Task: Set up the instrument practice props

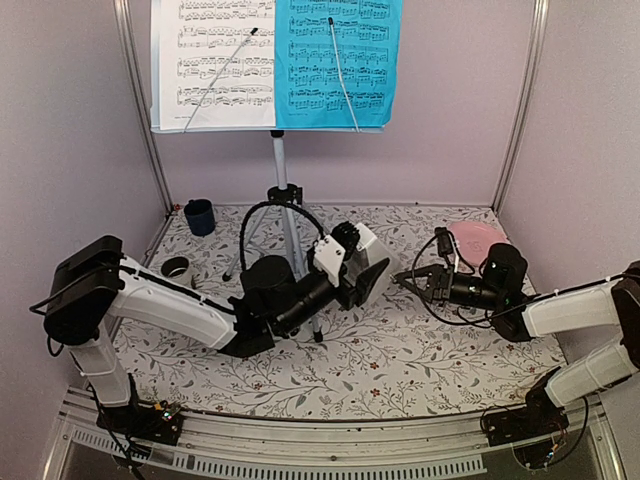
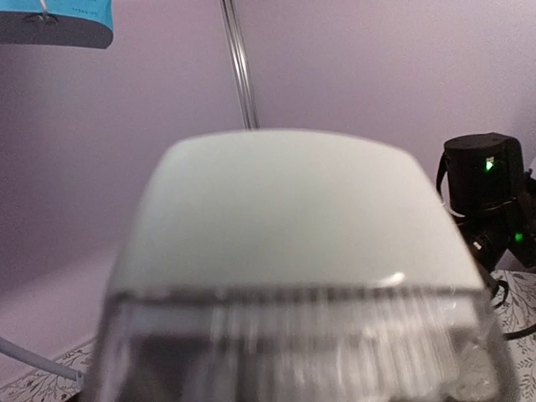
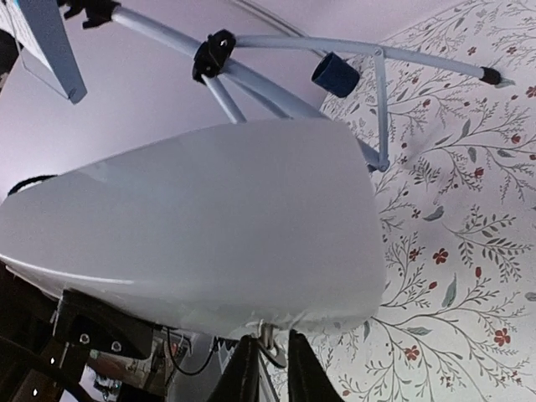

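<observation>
The white pyramid metronome (image 1: 372, 268) hangs tilted above the mat, with my left gripper (image 1: 352, 272) shut on it. It fills the left wrist view (image 2: 293, 218) and hides that gripper's fingers. My right gripper (image 1: 405, 278) is at the metronome's right side. In the right wrist view its fingertips (image 3: 272, 360) stand slightly apart on either side of a small metal key (image 3: 270, 345) under the metronome (image 3: 209, 226). The silver music stand (image 1: 283, 180) rises at the back. A white music sheet (image 1: 215, 60) and a blue music sheet (image 1: 335, 60) lie side by side on its tray.
A blue cup (image 1: 199, 216) stands at the back left and a white cup with a dark inside (image 1: 176, 267) nearer on the left. The pink plate (image 1: 478, 240) lies behind my right arm. The stand's tripod legs (image 3: 276, 42) spread behind the metronome. Purple walls close the sides and back.
</observation>
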Controlling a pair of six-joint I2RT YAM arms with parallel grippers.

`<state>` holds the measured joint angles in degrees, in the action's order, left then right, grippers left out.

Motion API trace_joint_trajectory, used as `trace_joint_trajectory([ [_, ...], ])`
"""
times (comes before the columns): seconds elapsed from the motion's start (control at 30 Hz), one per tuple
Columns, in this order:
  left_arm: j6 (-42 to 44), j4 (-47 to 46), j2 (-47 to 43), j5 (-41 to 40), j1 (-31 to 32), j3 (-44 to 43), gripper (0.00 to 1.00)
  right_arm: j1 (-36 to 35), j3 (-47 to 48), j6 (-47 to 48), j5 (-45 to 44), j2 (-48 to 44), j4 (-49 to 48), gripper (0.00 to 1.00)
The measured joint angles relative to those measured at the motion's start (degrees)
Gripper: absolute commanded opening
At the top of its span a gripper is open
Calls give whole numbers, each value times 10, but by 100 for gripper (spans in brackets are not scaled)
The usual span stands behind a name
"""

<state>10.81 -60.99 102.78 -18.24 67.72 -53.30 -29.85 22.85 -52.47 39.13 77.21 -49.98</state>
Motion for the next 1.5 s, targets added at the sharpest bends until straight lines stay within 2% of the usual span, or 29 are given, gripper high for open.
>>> trace_joint_trajectory([
  [0.1,-19,59,0,2,-5,-31,0,18,0,17,-14,-12,41,54],
  [0.17,-40,99,2,12,-10,-50,0,26,0,42,-24,-32,89,67],
  [0.27,-74,137,11,35,-24,-69,0,28,1,79,-32,-62,156,77],
  [0.4,-109,179,39,61,-44,-87,0,28,1,123,-46,-99,231,85],
  [0.6,-139,247,94,92,-52,-107,2,28,22,176,-59,-122,311,91],
  [0.7,-147,269,111,104,-52,-107,10,28,49,193,-60,-122,332,94],
  [0.93,-163,271,127,120,-51,-114,60,28,115,216,-55,-107,358,97],
  [1.13,-171,272,114,133,-51,-98,75,28,139,219,-45,-82,373,96],
  [1.23,-171,277,87,138,-51,-71,92,26,148,219,-40,-69,381,96],
  [1.4,-168,256,30,148,-51,-52,96,12,162,218,-36,-49,392,96],
  [1.5,-165,231,5,154,-51,-44,92,0,172,218,-33,-39,395,96],
])
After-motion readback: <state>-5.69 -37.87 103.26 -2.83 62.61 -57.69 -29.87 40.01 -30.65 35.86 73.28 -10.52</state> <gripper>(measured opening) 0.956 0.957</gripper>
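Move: In the left gripper, the white metronome is already held tilted clear of the table; the bare spot where it is to stand lies about 3 cm ahead, 4 cm right and some 26 cm below that hand. The music stand's near foot is on the table about 9 cm left of the spot, level with it; the stand's upright rises about 15 cm left and 20 cm ahead of the hand. From the right hand, with its fingertips at the metronome's winding key, the metronome's middle is roughly 6 cm left, 3 cm ahead and 3 cm higher. Lowering the metronome some 14 cm, with a little travel forward and right and a 25–30 degree wrist tilt to right it, the left hand sets it on the table, opens wide and rises about 7 cm off it. The right fingers open wide and come free of the winding key as that hand backs off right and down, then climbs, edges forward and drifts back left. ##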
